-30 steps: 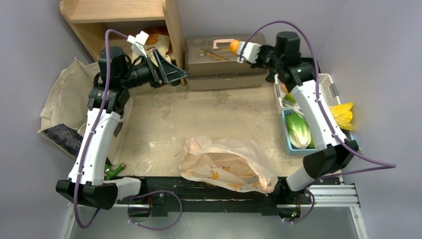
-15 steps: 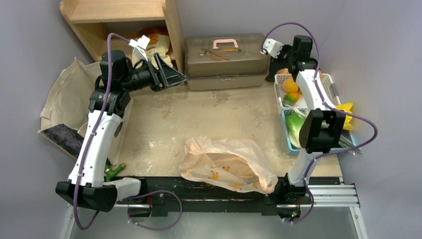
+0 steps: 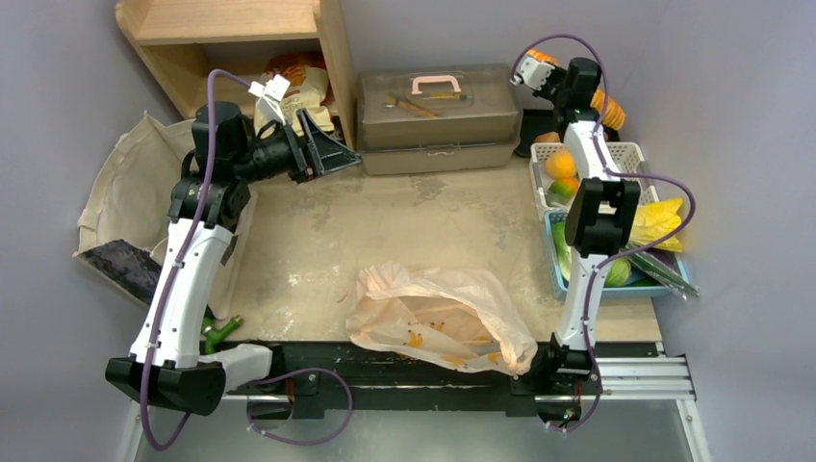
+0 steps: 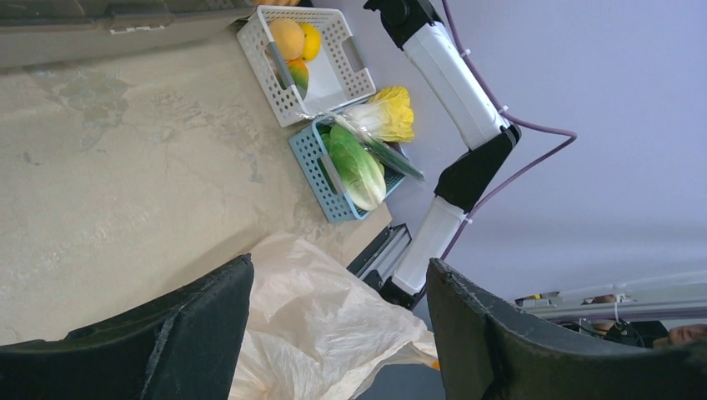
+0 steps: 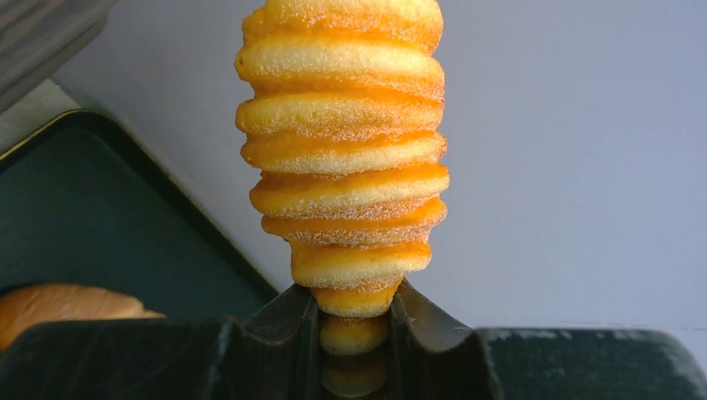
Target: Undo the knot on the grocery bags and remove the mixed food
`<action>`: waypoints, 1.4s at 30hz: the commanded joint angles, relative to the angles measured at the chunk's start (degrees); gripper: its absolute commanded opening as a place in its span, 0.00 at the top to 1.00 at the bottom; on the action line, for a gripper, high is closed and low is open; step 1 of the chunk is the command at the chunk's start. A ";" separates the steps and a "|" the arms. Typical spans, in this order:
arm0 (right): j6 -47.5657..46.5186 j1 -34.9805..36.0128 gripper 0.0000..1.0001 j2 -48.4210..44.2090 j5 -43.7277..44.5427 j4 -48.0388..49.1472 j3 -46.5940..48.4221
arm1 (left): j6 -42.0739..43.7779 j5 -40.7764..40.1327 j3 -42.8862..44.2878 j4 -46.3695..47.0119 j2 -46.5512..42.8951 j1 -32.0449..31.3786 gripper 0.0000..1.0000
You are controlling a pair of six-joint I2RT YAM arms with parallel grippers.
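Observation:
The pale-orange grocery bag (image 3: 438,318) lies slack and crumpled near the table's front edge; its knot does not show. Orange fruits (image 3: 561,164) sit in a white basket (image 3: 630,154). A green cabbage (image 4: 354,167) fills a blue basket (image 4: 321,179), with yellow leaves (image 3: 659,221) beside it. My right gripper (image 5: 354,312) is shut on the narrow end of a long ridged orange bread (image 5: 342,150), held up at the back right (image 3: 608,108) behind the white basket. My left gripper (image 3: 332,149) hangs open and empty in the air by the shelf, the bag (image 4: 317,325) showing far below between its fingers (image 4: 208,317).
A wooden shelf (image 3: 231,38) stands at the back left and a grey toolbox (image 3: 433,115) at the back middle. A cloth bag (image 3: 125,183) and a dark slab (image 3: 120,265) lie at the left edge. A dark tray (image 5: 83,217) sits under the right gripper.
The right arm has swung from above the toolbox to the back right corner, carrying the ridged orange bread. The left arm and the bag have stayed put.

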 commanded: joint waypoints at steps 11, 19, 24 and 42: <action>-6.96 -4.28 1.00 9.10 -7.89 17.54 6.62 | 2.23 -0.34 -0.64 -1.54 0.39 0.73 0.27; -9.27 -5.87 0.87 11.54 -12.41 15.92 5.66 | 4.22 -0.30 1.44 -4.80 2.19 1.00 0.27; -7.02 -6.20 0.36 12.60 -12.84 17.23 5.71 | 3.90 -0.15 2.16 -4.71 3.52 0.96 0.27; 4.48 -5.93 0.03 4.43 -21.33 18.65 -3.00 | 3.62 0.46 2.00 -3.40 4.53 1.01 0.27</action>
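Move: The dark tray that is to take the twisted bread lies about 14 cm below the right hand, straight under it and some 3 cm to the right; the baguette on the tray is about 2 cm back, 3 cm right and 12 cm down. The white fruit basket sits roughly 13 cm back, 8 cm right and 11 cm down, the toolbox 28 cm left, 3 cm back and 7 cm down. From the left hand, the tray is about 37 cm ahead, 50 cm right and 28 cm below. The twisted bread, still pinched crosswise in the right fingers, is carried about 4 cm forward, then down and some 5 cm right towards the tray, and let go beside the wall. While the fingers open wide, the right hand eases about 3 cm left and sinks further, turning roughly 10 degrees counter-clockwise. The empty, open left hand sinks about 4 cm, going slightly forward. ##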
